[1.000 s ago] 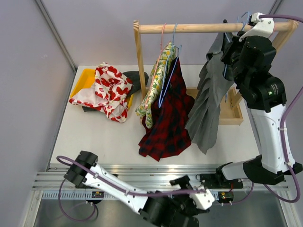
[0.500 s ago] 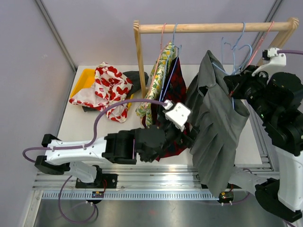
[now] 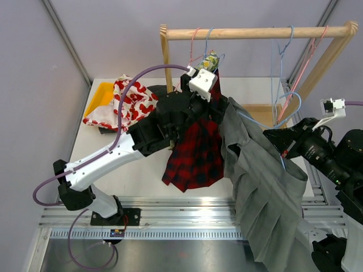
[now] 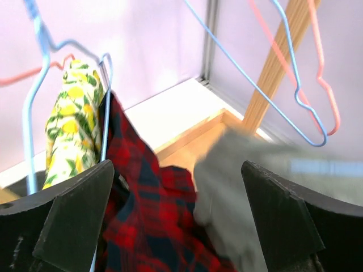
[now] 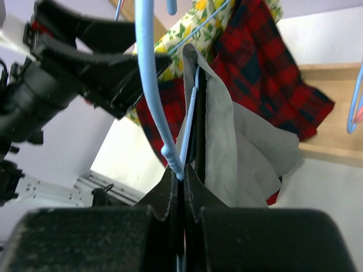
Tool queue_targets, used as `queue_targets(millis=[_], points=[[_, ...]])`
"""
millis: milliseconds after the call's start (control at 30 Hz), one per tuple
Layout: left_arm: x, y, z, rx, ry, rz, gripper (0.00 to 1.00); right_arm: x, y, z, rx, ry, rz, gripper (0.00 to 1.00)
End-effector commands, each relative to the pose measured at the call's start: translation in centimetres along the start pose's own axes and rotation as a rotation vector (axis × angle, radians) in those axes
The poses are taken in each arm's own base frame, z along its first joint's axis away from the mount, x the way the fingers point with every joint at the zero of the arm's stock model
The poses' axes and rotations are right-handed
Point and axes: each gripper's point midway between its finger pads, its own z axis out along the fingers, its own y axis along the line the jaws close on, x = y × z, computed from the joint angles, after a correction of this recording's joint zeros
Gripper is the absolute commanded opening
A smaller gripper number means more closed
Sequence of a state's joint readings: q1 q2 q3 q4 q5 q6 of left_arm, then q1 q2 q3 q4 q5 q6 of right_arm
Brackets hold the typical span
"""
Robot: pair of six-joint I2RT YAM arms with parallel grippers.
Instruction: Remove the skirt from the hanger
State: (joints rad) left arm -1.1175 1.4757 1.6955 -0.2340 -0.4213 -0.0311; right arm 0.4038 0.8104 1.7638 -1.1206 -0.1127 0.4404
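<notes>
The grey pleated skirt [image 3: 261,187] hangs on a blue wire hanger [image 3: 255,123], off the rail and tilted toward the front right. My right gripper [image 3: 282,145] is shut on the hanger's neck; the right wrist view shows the pads pinching the blue wire [image 5: 148,85], with the skirt's waistband [image 5: 221,130] just beyond. My left gripper [image 3: 214,106] is at the skirt's upper left corner. In the left wrist view its fingers [image 4: 74,221] are wide open, and the blurred grey skirt [image 4: 227,192] lies between them, not gripped.
A wooden rack rail [image 3: 255,33] carries a red plaid garment [image 3: 195,153], a yellow floral garment [image 3: 209,61] and empty blue and pink hangers [image 3: 289,62]. The rack's wooden base [image 3: 266,107] lies behind the skirt. A yellow tray [image 3: 101,93] holds red-and-white clothes [image 3: 133,102] at the left.
The right gripper took the hanger with the skirt off the rail and lowered it toward the front right. The left arm rose from the front edge and reached the skirt's top.
</notes>
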Motion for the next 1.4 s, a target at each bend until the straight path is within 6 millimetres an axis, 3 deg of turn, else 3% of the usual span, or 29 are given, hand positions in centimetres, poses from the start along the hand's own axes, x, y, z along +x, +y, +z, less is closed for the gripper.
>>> queue_targets(millis=[0,267,433,633,800,1033,1100,1267,1367], points=[[-4.0,-2.4,0.3,0.144,-0.096,-0.033,0.99,0.3,2.0,-0.8,-0.100,0.012,0.043,0.00],[-4.5,-4.6,0.0,0.286,-0.093,-0.050,0.99,-0.3,1.7,-2.8,-0.072,-0.017,0.022,0.00],[-3.4,-3.8,-0.8,0.274,-0.055,-0.046,0.99,-0.9,1.7,-3.1,-0.059,-0.026,0.009,0.00],[-2.4,-3.1,-1.0,0.304,-0.053,-0.107,0.89,-1.9,2.6,-4.0,-0.088,-0.052,0.006,0.00],[-3.5,-3.3,-1.2,0.334,-0.101,-0.138,0.85,-2.0,3.1,-4.6,-0.105,-0.054,0.013,0.00],[-5.1,-5.5,-1.7,0.496,-0.152,-0.191,0.83,-1.7,3.7,-4.6,-0.141,-0.042,0.039,0.00],[-5.3,-6.3,-2.0,0.555,-0.149,-0.205,0.78,-1.7,3.8,-4.6,-0.146,-0.042,0.041,0.00],[-4.3,-7.6,-1.3,0.619,-0.090,-0.217,0.50,-2.3,3.8,-5.0,-0.140,-0.068,0.038,0.00],[-3.6,-8.1,-1.4,0.648,-0.060,-0.220,0.46,-2.4,3.9,-4.8,-0.142,-0.070,0.036,0.00]])
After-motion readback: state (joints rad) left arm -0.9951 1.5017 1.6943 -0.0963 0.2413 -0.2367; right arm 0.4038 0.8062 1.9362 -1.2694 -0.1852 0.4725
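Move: Just right of the open left hand, roughly 7 cm off, level ahead and about 2 cm lower, is the nearest waist corner of the grey skirt. From this hand, the lemon cloth hangs some 7 cm ahead, 9 cm left and 8 cm below, the red checked cloth about 5 cm ahead, 4 cm left and 15 cm below. From the right hand, which already grips the skirt's blue hanger, that corner is about 11 cm ahead, 11 cm left and 2 cm lower. Swinging clockwise some 30 degrees, the left hand works its way right and back, about 5 cm each, rising 2 cm overall after a brief dip midway, and narrows its wide-open fingers to about half around the skirt's waist corner; whether they touch the cloth can't be seen. Meanwhile the right hand keeps its pinch on the hanger, drawing it back and slightly up. ##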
